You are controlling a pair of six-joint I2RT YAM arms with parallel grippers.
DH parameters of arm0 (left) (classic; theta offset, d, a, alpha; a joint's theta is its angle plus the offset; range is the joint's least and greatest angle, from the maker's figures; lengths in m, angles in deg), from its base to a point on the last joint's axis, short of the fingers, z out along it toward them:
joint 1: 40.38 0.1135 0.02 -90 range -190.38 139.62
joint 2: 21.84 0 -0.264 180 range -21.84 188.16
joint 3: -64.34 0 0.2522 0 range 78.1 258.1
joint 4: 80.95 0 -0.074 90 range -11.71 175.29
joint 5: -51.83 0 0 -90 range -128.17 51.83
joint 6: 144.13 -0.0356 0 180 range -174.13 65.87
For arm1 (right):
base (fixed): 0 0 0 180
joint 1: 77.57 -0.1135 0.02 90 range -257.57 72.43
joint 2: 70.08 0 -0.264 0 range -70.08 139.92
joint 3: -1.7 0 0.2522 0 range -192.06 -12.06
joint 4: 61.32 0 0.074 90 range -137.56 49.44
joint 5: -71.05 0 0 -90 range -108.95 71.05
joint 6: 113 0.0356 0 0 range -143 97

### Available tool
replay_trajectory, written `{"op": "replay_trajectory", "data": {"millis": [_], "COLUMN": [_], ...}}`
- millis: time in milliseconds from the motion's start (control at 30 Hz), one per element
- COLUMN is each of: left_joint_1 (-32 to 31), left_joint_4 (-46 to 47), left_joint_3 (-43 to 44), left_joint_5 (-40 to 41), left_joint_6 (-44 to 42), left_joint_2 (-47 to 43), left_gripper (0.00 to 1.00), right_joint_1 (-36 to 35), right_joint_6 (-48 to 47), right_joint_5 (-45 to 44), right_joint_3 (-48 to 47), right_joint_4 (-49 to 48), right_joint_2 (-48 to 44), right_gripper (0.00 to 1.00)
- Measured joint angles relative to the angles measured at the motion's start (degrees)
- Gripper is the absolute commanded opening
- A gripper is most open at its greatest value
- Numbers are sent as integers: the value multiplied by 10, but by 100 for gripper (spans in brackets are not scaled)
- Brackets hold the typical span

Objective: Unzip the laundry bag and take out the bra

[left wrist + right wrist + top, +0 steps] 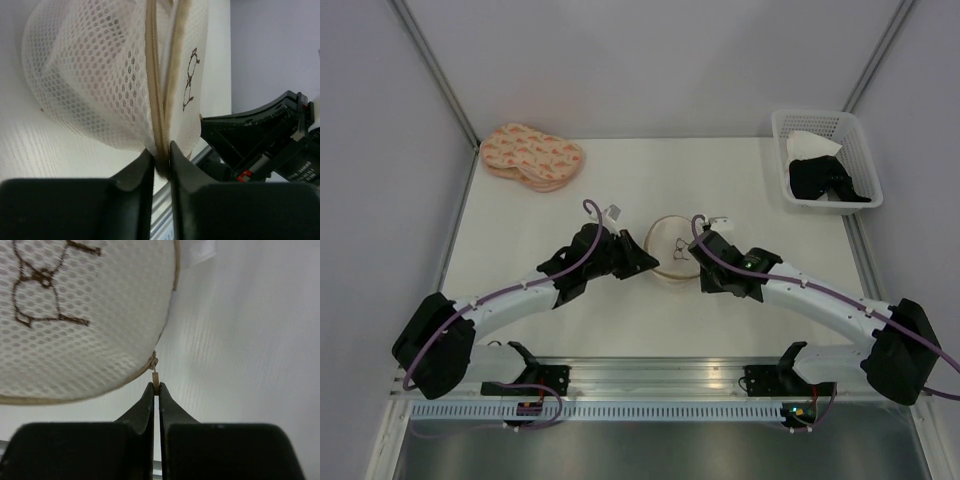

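The laundry bag [671, 250], a white mesh drum with a cream face and a dark line drawing, sits mid-table between both arms. My left gripper [161, 159] is shut on the bag's tan zipper seam [159, 115] at its left edge. My right gripper [156, 389] is shut on the small tan zipper pull [155, 380] at the bag's rim [100, 390]. In the top view the left gripper [642, 262] and right gripper [698, 262] flank the bag. The bra is hidden; only a faint pinkish tint shows through the mesh [85, 55].
Peach oval pads with a pink pattern [531, 156] lie at the back left. A white lattice basket [825, 160] with a black garment [828, 178] stands at the back right. The table's front rail [660, 385] runs between the arm bases.
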Motion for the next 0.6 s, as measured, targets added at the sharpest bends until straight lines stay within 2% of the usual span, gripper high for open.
{"op": "replay_trajectory", "data": {"millis": [33, 67, 100, 133, 167, 233, 433, 600], "left_joint_1": [0, 0, 0, 0, 0, 0, 0, -1], "left_joint_4": [6, 8, 13, 18, 23, 27, 31, -1], "left_joint_3": [-4, -8, -16, -24, -33, -49, -76, -78], "left_joint_5": [-5, -9, -15, -19, -21, -22, -13, 47], "left_joint_6": [1, 0, 0, 4, 8, 11, 10, 1], "left_joint_2": [-2, -4, -7, -11, -17, -31, -99, -143], "left_gripper": [38, 65, 74, 79, 84, 86, 86, 86], "right_joint_1": [0, 1, 4, 7, 10, 15, 16, 16], "right_joint_6": [0, 2, 6, 9, 14, 15, 26, 5], "right_joint_5": [-4, -13, -23, -32, -40, -59, -90, -69], "right_joint_3": [0, 0, 0, 0, -1, -4, -18, -37], "right_joint_4": [0, 4, 9, 16, 24, 41, 78, 65], "right_joint_2": [1, 3, 6, 11, 17, 28, 30, -8], "right_gripper": [13, 28, 43, 62, 69, 80, 82, 83]}}
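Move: The laundry bag hangs tilted between the two closed grippers. Its middle is about 3 cm ahead of the left fingers, 4 cm to their right and 6 cm lower; from the right fingers it is some 5 cm ahead, 6 cm to the left and 2 cm lower. The right fingertips still pinch the zipper pull, which lies about 9 cm to the right of the left hand, 3 cm nearer the base and 4 cm lower. Both grippers spread almost fully and let go of the laundry bag, the right one freeing the zipper pull as it slips about 4 cm right with a slight dip and a roll of some 10 degrees, then rises about 3 cm and eases back left a little. The left hand, which was pinching the zipper seam at the bag's near-left edge, first draws back about 2 cm, then lifts some 2 cm and shifts 3 cm to its left, away from the bag. ##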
